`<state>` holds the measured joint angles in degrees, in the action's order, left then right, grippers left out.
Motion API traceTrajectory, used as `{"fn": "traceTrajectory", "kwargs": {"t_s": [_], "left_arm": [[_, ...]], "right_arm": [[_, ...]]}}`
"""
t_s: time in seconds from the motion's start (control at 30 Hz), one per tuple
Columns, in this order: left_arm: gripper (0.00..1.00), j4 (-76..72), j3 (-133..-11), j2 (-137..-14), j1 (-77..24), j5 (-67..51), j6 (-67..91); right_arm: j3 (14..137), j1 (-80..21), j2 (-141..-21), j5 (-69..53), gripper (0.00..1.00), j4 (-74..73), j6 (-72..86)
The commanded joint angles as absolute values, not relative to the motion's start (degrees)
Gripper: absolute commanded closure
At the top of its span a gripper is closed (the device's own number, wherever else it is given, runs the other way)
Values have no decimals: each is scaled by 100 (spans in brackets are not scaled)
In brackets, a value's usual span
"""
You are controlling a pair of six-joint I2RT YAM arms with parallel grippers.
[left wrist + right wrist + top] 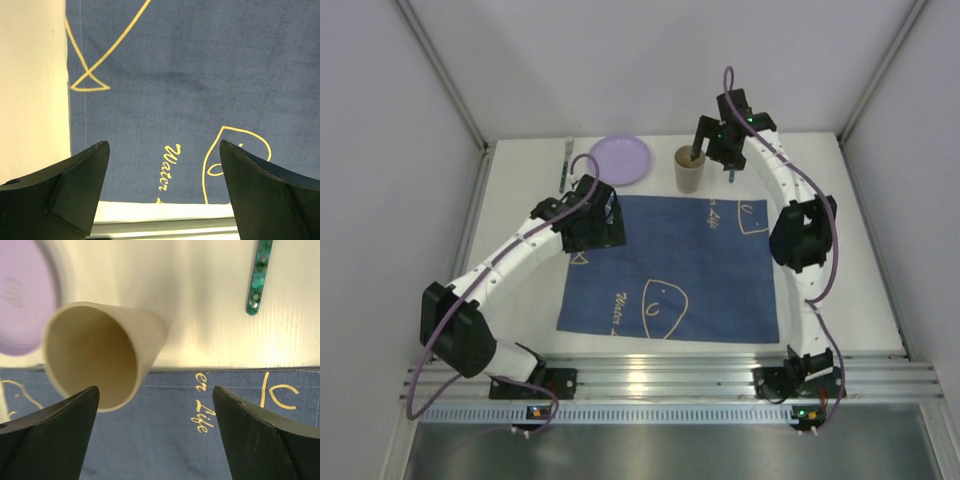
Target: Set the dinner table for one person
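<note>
The white dinner table carries a dark blue placemat with pale line drawings. At the back stand a beige cup and a purple plate. A teal-handled utensil lies left of the plate. My right gripper hovers open and empty at the cup's rim. The right wrist view shows the cup, the plate and a second teal utensil handle. My left gripper is open and empty above the placemat's left part.
Grey walls close in the table at the back and both sides. A silver metal rail with the arm bases runs along the near edge. The second utensil lies mostly hidden under the right arm.
</note>
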<state>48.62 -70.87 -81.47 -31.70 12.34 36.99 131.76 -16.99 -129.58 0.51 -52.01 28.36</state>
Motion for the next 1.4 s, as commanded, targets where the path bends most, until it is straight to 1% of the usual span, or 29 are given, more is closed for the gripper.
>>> {"fn": "traceTrajectory", "kwargs": {"t_s": [0.0,0.1,0.13,0.17,0.2,0.23,0.27,0.37,0.47,0.53,0.67,0.8,0.83,0.93,1.07,1.23,1.37], "left_arm": [[3,4614,-7496,-8323,-3059,1055,2901],[2,4545,-7550,-8297,-2893,933,2664],[2,4518,-7532,-8271,-2848,888,2654],[2,4491,-7524,-8271,-2804,862,2663],[2,4456,-7463,-8262,-2708,827,2680],[2,4282,-7418,-8253,-2681,783,2689],[2,4202,-7305,-8262,-2655,782,2698],[3,3991,-7260,-8446,-2505,747,2707],[2,3711,-7225,-8700,-2435,826,2585],[3,3517,-7119,-8989,-2408,861,2497],[3,3085,-7215,-9702,-2364,695,2426],[4,3040,-7619,-10623,-2259,326,2504],[4,3085,-7698,-10739,-2241,317,2522],[5,3146,-7682,-10898,-2154,220,2636],[5,3050,-6999,-10600,-2083,220,2716],[5,2953,-6215,-10012,-2074,220,2795],[5,2979,-5784,-9625,-2066,141,2900]], "right_arm": [[13500,-1643,-13227,413,4,-5494,3014],[13623,-1644,-13587,361,8,-5396,3137],[13719,-1644,-13710,369,12,-5483,3190],[13746,-1644,-13746,369,25,-5493,3182],[13755,-1652,-13746,360,32,-5476,3156],[13764,-1644,-13720,369,42,-5423,3077],[13842,-1635,-13702,404,59,-5414,3024],[14114,-1565,-13623,343,77,-5484,2901],[14090,-1468,-13246,351,85,-5668,2830],[13940,-1407,-12765,483,89,-5809,2708],[13282,-1345,-11928,913,100,-6213,2426],[12246,-1310,-11164,1107,100,-6565,2303],[11643,-1318,-10823,1099,100,-6505,2329],[10613,-1318,-10259,967,100,-6153,2407],[10003,-1310,-10081,1063,100,-6153,2496],[8932,-1275,-9897,1186,100,-5442,2531],[8622,-1231,-9993,1152,100,-4852,2593]]}}
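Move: Just left of the right hand stands the cup, its middle some 4 cm left, 1 cm ahead and 10 cm below. From that hand the spoon lies about 11 cm ahead and 9 cm right, the plate 10 cm ahead and 25 cm left, both some 15 cm down; the placemat's middle is about 26 cm back, 11 cm left and 15 cm down. From the left hand the placemat's middle lies some 15 cm right, 3 cm back and 13 cm below. Sinking about 8 cm, the right hand shuts its open fingers on the cup's right wall, one finger inside, lifts it up and back over the placemat's far right corner, then lowers it, ending some 18 cm back and 11 cm right. The open left hand goes forward and down 13 cm onto the placemat's left part, then drags it back about 5 cm. ##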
